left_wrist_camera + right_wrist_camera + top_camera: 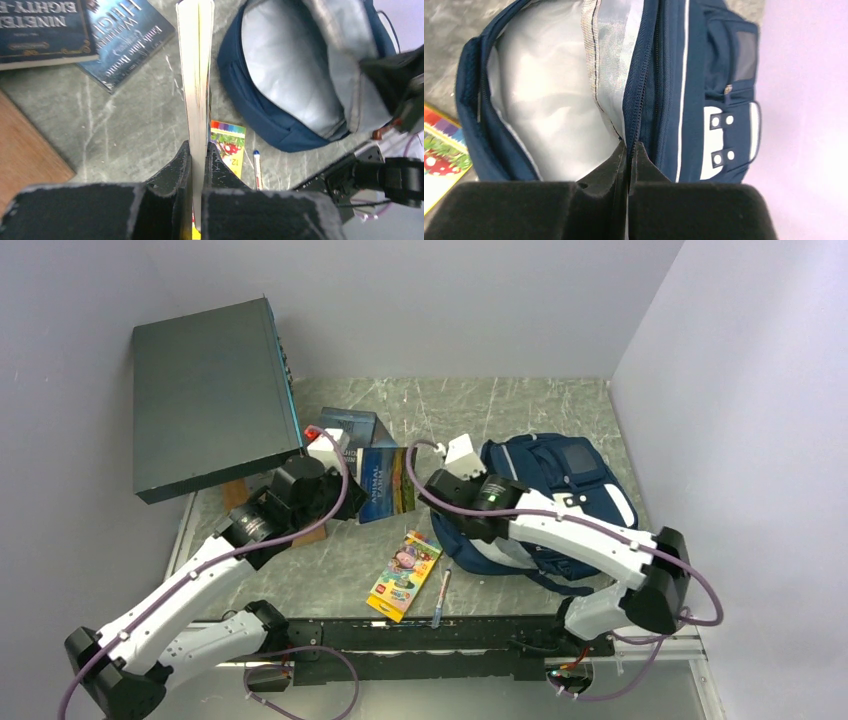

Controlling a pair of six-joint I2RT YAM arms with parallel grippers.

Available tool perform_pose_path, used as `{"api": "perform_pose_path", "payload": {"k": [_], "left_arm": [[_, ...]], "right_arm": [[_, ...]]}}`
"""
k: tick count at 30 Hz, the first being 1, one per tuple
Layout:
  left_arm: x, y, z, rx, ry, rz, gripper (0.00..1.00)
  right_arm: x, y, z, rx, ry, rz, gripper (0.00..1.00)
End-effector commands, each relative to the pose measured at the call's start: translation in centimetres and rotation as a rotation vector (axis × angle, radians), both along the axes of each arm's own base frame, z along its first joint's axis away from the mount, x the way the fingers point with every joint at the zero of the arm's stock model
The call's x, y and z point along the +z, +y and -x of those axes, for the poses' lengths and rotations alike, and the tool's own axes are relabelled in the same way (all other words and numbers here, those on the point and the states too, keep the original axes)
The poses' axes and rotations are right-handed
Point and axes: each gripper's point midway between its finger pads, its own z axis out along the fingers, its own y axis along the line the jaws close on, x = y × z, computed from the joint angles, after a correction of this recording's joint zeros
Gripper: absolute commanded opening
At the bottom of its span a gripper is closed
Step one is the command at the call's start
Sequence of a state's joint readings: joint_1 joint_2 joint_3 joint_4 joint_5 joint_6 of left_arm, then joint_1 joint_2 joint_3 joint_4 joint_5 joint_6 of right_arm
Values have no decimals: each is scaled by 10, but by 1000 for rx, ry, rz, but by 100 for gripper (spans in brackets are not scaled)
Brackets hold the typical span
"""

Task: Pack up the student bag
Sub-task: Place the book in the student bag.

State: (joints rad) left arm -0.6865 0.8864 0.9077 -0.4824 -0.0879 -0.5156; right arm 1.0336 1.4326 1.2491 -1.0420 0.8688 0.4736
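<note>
The student bag is a navy backpack lying at the right of the table, its main compartment open and the pale grey lining showing. My right gripper is shut on the zippered edge of the bag's opening, at the bag's left end. My left gripper is shut on a thin paperback book. It holds the book on edge above the table, left of the bag. From above, the book's blue and green cover shows between the two arms.
A big dark grey-green flat box leans at the back left. Two dark books lie on the table behind the held book. A colourful crayon box and a pen lie near the front edge. A brown board lies at the left.
</note>
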Motion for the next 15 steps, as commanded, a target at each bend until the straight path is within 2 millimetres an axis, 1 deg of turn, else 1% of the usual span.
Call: {"api": "perform_pose_path", "payload": {"k": [1,4,6,8,11,14,15], "left_arm": [[47,-34,5,-130,-25,162,0],[57,-56,17,-230,32,264,0],[62,-71,25,-302,87,337,0],[69,-82,30,-364,142,414,0],[84,-91,33,-413,197,505,0],[105,-94,30,-418,204,555,0],[116,-95,28,-425,193,570,0]], "right_arm": [[71,-37,-16,-55,-215,65,0],[88,-46,-20,-59,-253,-22,0],[99,-45,-23,-18,-274,-113,0],[107,-39,-23,37,-289,-218,0],[115,-35,-22,83,-310,-316,0],[115,-37,-21,85,-317,-338,0],[114,-38,-21,84,-318,-340,0]]}}
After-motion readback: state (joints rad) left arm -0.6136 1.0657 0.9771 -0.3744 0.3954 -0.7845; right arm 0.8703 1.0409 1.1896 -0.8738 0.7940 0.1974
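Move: The left hand already grips Animal Farm by one edge; the bag's open mouth lies roughly 26 cm to its right, 3 cm back and 14 cm below. The coloured-pencil box is about 8 cm right and 17 cm back, the pen about 17 cm right and 22 cm back, both on the table some 22 cm down. The right hand already holds the bag's flap, the mouth's middle lying about 6 cm to its left and 7 cm lower. Rightward goes the left hand, about 7 cm towards the bag's mouth with the book still pinched, dipping a little before rising and easing slightly back, while its wrist tips the fingers down, turns clockwise and rolls its left side down. The right hand, shut on the flap, pulls it up some 8 cm and about 6 cm to the right, rolling its left side up and lifting the fingertips. ##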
